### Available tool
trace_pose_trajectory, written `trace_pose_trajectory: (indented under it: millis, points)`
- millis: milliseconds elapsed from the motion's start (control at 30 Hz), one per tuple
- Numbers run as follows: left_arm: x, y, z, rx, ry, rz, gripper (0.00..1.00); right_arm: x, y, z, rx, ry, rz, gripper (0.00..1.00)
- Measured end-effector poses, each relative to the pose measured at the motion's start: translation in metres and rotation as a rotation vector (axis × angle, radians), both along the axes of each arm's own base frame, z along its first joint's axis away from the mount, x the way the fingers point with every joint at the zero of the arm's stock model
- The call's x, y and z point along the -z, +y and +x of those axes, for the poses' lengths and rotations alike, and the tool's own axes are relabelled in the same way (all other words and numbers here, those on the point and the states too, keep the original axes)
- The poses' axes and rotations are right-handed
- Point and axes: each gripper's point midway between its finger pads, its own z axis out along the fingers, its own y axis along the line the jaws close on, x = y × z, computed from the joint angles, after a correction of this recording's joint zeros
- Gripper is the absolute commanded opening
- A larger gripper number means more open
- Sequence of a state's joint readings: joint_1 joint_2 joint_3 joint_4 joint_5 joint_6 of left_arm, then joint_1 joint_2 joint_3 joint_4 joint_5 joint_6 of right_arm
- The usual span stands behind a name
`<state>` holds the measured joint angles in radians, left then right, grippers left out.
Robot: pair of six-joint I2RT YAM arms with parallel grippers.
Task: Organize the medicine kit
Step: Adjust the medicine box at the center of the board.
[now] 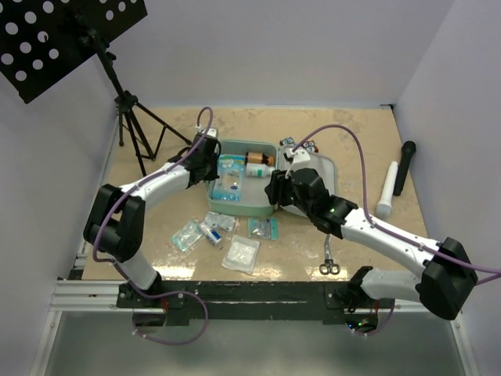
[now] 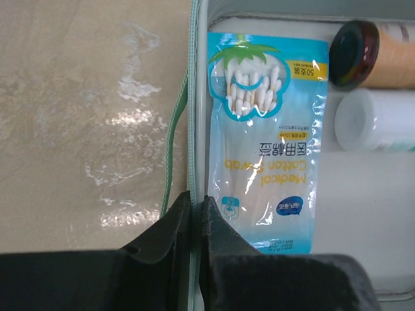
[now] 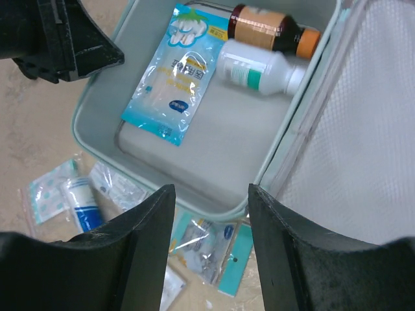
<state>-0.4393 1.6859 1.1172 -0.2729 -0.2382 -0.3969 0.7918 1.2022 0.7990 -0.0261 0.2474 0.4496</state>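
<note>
The mint-green medicine kit lies open mid-table, its mesh-lined lid to the right. Inside lie a blue cotton swab packet, a brown bottle and a white bottle. My left gripper is shut on the kit's left rim, one finger outside the wall and one inside. In the top view the left gripper sits at the case's left side. My right gripper hangs open above the kit's near right corner with nothing between its fingers.
Loose packets lie on the table in front of the kit. Scissors lie near the right arm. A white microphone and a black one lie at the right. A tripod stand stands at the back left.
</note>
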Motion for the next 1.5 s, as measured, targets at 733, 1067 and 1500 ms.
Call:
trace_pose_trajectory:
  millis: [733, 1067, 1500]
  points:
    - [0.002, -0.016, -0.064, 0.037, 0.014, -0.128, 0.01, 0.029, -0.009, -0.012, -0.012, 0.062, -0.049, 0.52]
    - [0.003, -0.015, -0.081, 0.003, 0.005, -0.166, 0.04, 0.038, 0.003, -0.003, -0.041, 0.098, -0.117, 0.49]
    - [0.003, -0.013, -0.084, -0.043, -0.008, -0.197, 0.07, 0.083, 0.042, 0.037, -0.094, 0.171, -0.291, 0.29]
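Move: The left hand already grips the box's left rim, the box's middle some 10 cm to its right and level with it. From that hand the swab pack lies inside about 3 cm ahead, 5 cm right; the clear packet 17 cm back, 3 cm right; the blue tube 22 cm straight back. From the right hand, open above the box's near right corner, the brown bottle is about 17 cm ahead, 2 cm left and 15 cm down, the white one 4 cm nearer. Back towards the base the left hand drags the box by its pinched left rim, about 8 cm at level height, rolling slightly, then all but stops. The right hand first sinks some 3.5 cm beside this, then swings forward, left and steeply down into the box over the brown bottle, about 8 cm lower in all, its fingers narrowing from half to a third open and the wrist tipping down. ##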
